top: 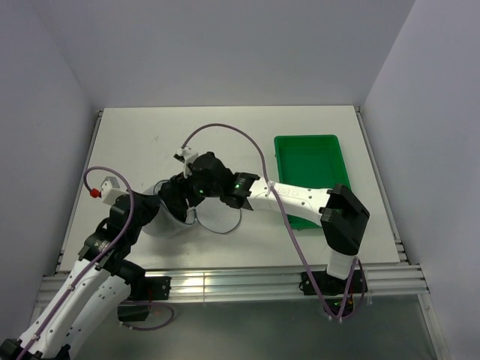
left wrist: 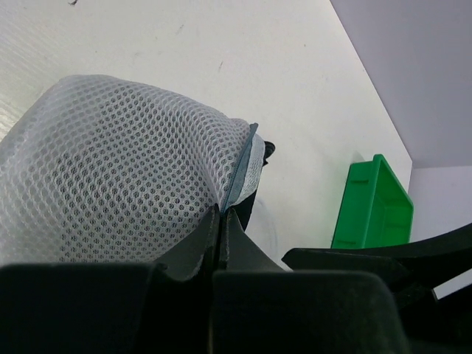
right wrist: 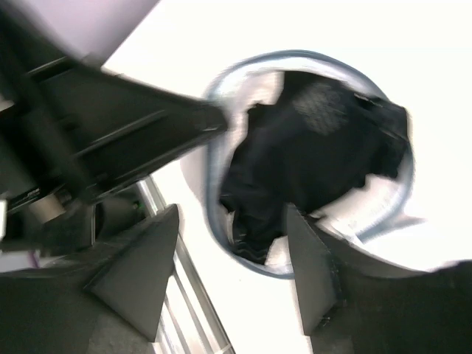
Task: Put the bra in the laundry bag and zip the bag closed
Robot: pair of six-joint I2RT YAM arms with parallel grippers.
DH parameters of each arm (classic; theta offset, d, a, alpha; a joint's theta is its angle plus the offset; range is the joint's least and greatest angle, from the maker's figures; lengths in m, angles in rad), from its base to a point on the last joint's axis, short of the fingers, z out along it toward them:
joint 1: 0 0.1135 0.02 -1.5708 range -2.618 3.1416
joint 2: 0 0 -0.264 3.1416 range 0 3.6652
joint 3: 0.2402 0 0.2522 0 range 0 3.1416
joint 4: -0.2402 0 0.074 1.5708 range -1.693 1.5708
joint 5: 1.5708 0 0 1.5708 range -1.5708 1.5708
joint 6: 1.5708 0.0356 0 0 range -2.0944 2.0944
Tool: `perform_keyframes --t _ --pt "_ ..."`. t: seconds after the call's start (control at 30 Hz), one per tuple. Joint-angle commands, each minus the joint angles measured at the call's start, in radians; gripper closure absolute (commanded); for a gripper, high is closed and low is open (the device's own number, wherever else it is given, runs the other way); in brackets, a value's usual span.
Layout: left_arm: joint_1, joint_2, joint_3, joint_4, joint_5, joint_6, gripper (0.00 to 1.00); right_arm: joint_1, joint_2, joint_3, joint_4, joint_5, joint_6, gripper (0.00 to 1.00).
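Observation:
The laundry bag (top: 161,222) is a white mesh cylinder lying on the table near the left arm. In the left wrist view its mesh wall (left wrist: 110,169) fills the left side, and my left gripper (left wrist: 220,210) is shut on the bag's zipper rim. The bra (right wrist: 310,155), black fabric, is bunched inside the bag's round opening, with a fold lying over the rim edge. Just above that opening my right gripper (right wrist: 228,258) is open, and its blurred fingers (right wrist: 140,265) hold nothing. From the top view the right gripper (top: 202,180) hangs over the bag's mouth.
A green tray (top: 309,176) stands right of the bag under the right arm's forearm, and shows again as a green tray (left wrist: 376,206) in the left wrist view. The bag's loose lid rim (top: 221,223) lies on the table beside it. Aluminium rails run along the near table edge (top: 247,281).

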Motion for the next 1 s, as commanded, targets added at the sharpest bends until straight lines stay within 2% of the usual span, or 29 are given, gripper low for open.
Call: perform_keyframes --t 0.0,0.2,0.27,0.5,0.7,0.83,0.97 --pt "-0.004 -0.011 0.031 0.009 -0.025 0.000 1.00 -0.032 -0.033 0.056 -0.090 0.126 0.110 0.40" --pt "-0.003 -0.011 0.020 0.023 -0.015 0.004 1.00 -0.063 0.060 0.124 -0.143 0.177 0.216 0.62" --pt "-0.003 -0.011 0.017 0.028 -0.013 0.004 1.00 -0.062 0.121 0.173 -0.151 0.163 0.236 0.64" --pt "-0.003 0.009 0.009 0.060 0.008 0.021 1.00 -0.005 0.286 0.309 -0.180 0.070 0.216 0.64" --pt "-0.003 0.029 0.005 0.084 0.019 0.032 1.00 0.029 0.303 0.230 -0.124 0.036 0.231 0.65" --pt "-0.004 0.037 -0.005 0.106 0.027 0.035 1.00 0.047 0.341 0.244 -0.166 0.022 0.212 0.64" --pt "-0.003 0.043 -0.005 0.120 0.028 0.037 1.00 0.053 0.335 0.219 -0.173 0.072 0.221 0.64"
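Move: The bra lies bunched in the open mouth of the laundry bag, about 5 cm to the right hand's left, 1 cm ahead and 8 cm below it. The rim spot in the left fingers is some 9 cm to that hand's left, 2 cm back and 2 cm lower; the bag's round flap is about 11 cm to its right, 1 cm back and 16 cm down. From the left hand the bra sits some 5 cm right, 1 cm ahead and 6 cm below. The bra in the bag's mouth is what the right hand works down to: it first swings about 6 cm forward and 2 cm right while its fingers narrow to half their gap, then sweeps back and left, sinking to some 10 cm lower and tilting about 15 degrees steeper. The left fingers keep the rim pinched, practically still. ##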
